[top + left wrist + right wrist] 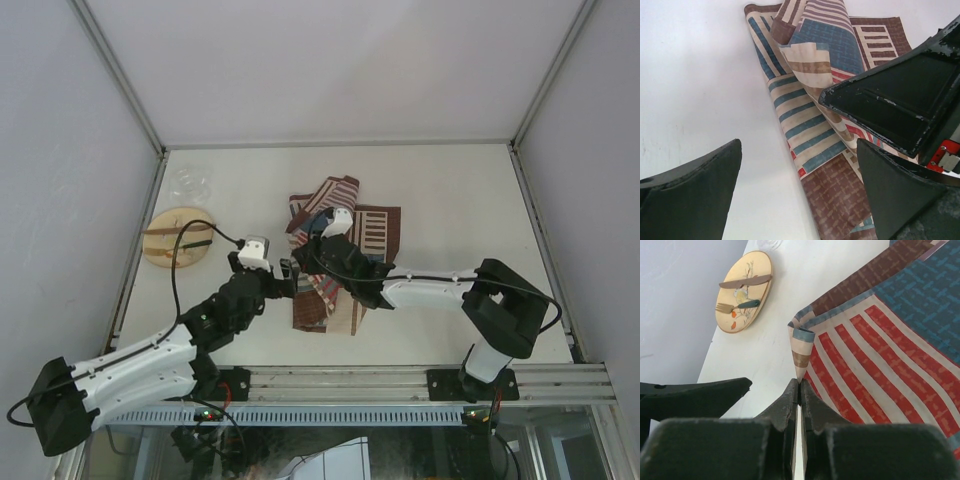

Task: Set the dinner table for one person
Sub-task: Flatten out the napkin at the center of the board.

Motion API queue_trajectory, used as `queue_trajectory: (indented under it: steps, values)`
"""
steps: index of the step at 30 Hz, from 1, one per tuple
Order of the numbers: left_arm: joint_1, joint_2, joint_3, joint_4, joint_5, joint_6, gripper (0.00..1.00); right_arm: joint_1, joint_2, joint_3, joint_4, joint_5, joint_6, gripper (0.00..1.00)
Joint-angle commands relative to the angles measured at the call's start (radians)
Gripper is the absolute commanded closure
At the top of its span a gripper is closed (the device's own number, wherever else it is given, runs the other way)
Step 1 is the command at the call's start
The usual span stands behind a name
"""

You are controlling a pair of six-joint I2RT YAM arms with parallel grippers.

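The striped red, brown and blue placemat (345,240) lies crumpled and partly folded over itself in the middle of the white dinner table (450,190). My right gripper (302,258) is shut on a raised fold at the mat's left edge; the right wrist view shows the pinch (800,382) and the mat (880,340) lifting from it. My left gripper (290,274) is open and empty just left of that spot, well above the table by the mat's left edge (799,150). The left wrist view shows the mat (810,125) between its fingers and the right gripper's finger (900,100) above.
A round wooden plate (178,237) with a knife (745,281) and fork (737,306) on it sits at the table's left edge. A clear glass (190,182) stands behind it. Aluminium rails border the table; the arm bases sit at the near edge.
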Motion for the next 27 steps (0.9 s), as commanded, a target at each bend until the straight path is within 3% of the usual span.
queue_trajectory:
  steps: [1,5,11,16,21,27]
  values:
    - [-0.003,-0.038,-0.023,0.023,-0.037,-0.042,0.0,0.016,-0.013,0.039,0.069,-0.007,-0.032,0.99]
    - [-0.003,-0.105,-0.023,-0.049,-0.076,-0.068,0.0,0.017,-0.007,0.043,0.083,-0.026,-0.044,0.65]
    - [-0.003,-0.243,-0.022,-0.14,-0.114,-0.089,0.0,0.015,-0.02,0.043,0.078,-0.013,-0.076,0.35]
    - [-0.003,-0.329,-0.056,-0.223,-0.095,-0.247,0.0,0.015,-0.108,0.036,-0.031,0.099,-0.133,0.33]
    - [-0.003,-0.377,-0.183,-0.188,-0.107,-0.46,0.0,0.01,-0.293,-0.095,-0.071,0.246,-0.164,0.33]
    - [-0.003,-0.24,-0.182,-0.164,-0.159,-0.615,0.0,0.02,-0.61,-0.232,-0.174,0.386,-0.145,0.33]
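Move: The napkin's raised corner is pinched in the right fingertips, about 5 cm ahead of the left hand and 2 cm to its right, at nearly the same height. The napkin's middle lies level with the right hand, some 12 cm to its right and about 10 cm below. The plate is some 30 cm left of the right hand, 5 cm farther out and 10 cm below; the glass is 18 cm ahead of the right hand, 27 cm left, also near table height. The napkin's corner comes free as the right fingers open about two-thirds almost in place; then that hand backs off, roughly 10 cm right and 8 cm up over the napkin, its fingers tilting up. The open left hand eases left and back, first rising 3 cm, then dropping to about 4 cm below its start beside the napkin's near left edge, rolling its left side down some 20 degrees. ##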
